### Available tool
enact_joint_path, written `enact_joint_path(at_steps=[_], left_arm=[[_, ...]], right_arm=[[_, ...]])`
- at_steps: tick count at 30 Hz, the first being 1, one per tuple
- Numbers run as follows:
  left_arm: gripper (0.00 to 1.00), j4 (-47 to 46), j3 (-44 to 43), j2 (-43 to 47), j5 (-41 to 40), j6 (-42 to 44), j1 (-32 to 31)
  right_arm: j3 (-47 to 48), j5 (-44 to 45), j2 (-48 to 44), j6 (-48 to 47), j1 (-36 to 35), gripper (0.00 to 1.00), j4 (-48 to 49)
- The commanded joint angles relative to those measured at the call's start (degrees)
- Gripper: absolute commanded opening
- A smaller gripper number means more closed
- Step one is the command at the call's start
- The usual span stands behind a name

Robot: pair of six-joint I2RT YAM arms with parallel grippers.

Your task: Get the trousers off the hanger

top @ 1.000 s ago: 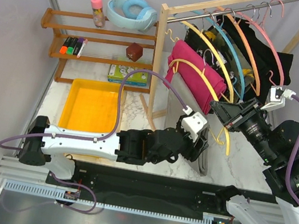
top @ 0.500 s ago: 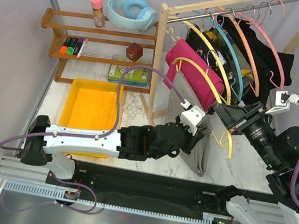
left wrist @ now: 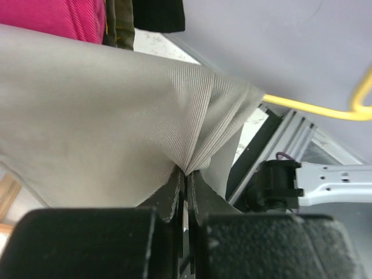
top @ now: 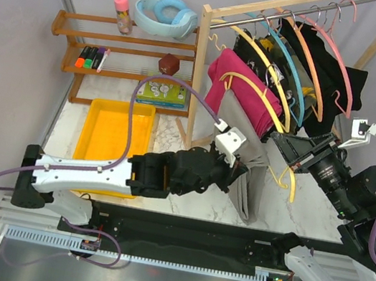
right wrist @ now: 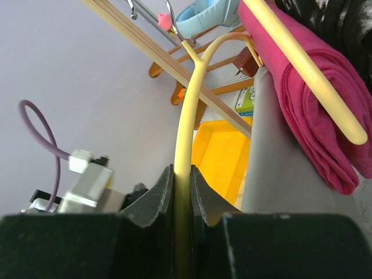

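The grey trousers hang over the front yellow hanger, held off the rail. My left gripper is shut on a pinched fold of that grey cloth; the left wrist view shows the grey trousers bunched right at the left gripper. My right gripper is shut on the yellow hanger, whose bar runs between the jaws of the right gripper. Magenta trousers hang just behind on a second yellow hanger. Black trousers hang further back.
A wooden rack post stands left of the clothes. A yellow tray lies on the marble table, below a wooden shelf with markers and small boxes. Blue, orange and pink hangers crowd the rail.
My left gripper has shut on the grey trousers. The right arm has shifted slightly to the right, still holding the yellow hanger.
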State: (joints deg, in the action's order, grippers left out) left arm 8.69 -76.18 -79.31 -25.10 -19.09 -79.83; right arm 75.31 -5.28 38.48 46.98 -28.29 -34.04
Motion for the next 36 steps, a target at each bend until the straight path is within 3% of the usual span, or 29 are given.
enact_joint_path(at_steps=[1, 11, 25, 31, 36], left_arm=[[0.02, -1.0, 1.1, 6.8, 3.6, 2.0, 0.0], [0.02, -1.0, 2.1, 11.6, 4.4, 2.5, 0.0], [0.02, 0.0, -5.7, 18.0, 6.2, 4.5, 0.1], [0.02, 5.4, -16.3, 15.7, 5.9, 8.8, 0.0], [0.02, 15.1, -36.1, 7.4, 5.3, 14.4, 0.0]], right_arm=[[-0.2, 2.0, -1.7, -1.8, 0.1, 0.0, 5.5], [-1.6, 1.3, -1.3, -3.4, 0.1, 0.0, 4.4], [-5.3, -1.0, -4.6, -4.7, 0.1, 0.0, 0.3], [-8.6, -1.3, -7.1, -4.9, 0.1, 0.0, -1.5], [-11.9, -1.7, -9.6, -5.0, 0.1, 0.0, -2.7]])
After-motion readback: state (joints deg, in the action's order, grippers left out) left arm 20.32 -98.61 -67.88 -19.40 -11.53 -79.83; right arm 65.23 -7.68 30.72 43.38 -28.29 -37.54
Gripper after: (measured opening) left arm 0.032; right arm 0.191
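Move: The left hand already grips the grey trousers, with the middle of the cloth some 4 cm ahead and 2 cm left. Their yellow hanger is centred about 11 cm ahead, 2 cm right and 12 cm above it; the magenta cloth is 14 cm ahead, 5 cm left and 8 cm above. From the right hand, gripping the hanger, its middle is 8 cm ahead, 6 cm left and 1 cm above, the trousers 1 cm ahead, 10 cm left and 12 cm below. The grey trousers, still pinched in the left hand's shut fingers, are drawn up about 20 cm and some 10 cm left, slowly at first and then in a fast climb, the hand rolling its left side down. The right hand keeps its grip on the yellow hanger and lowers it about 6 cm, easing slightly back. ##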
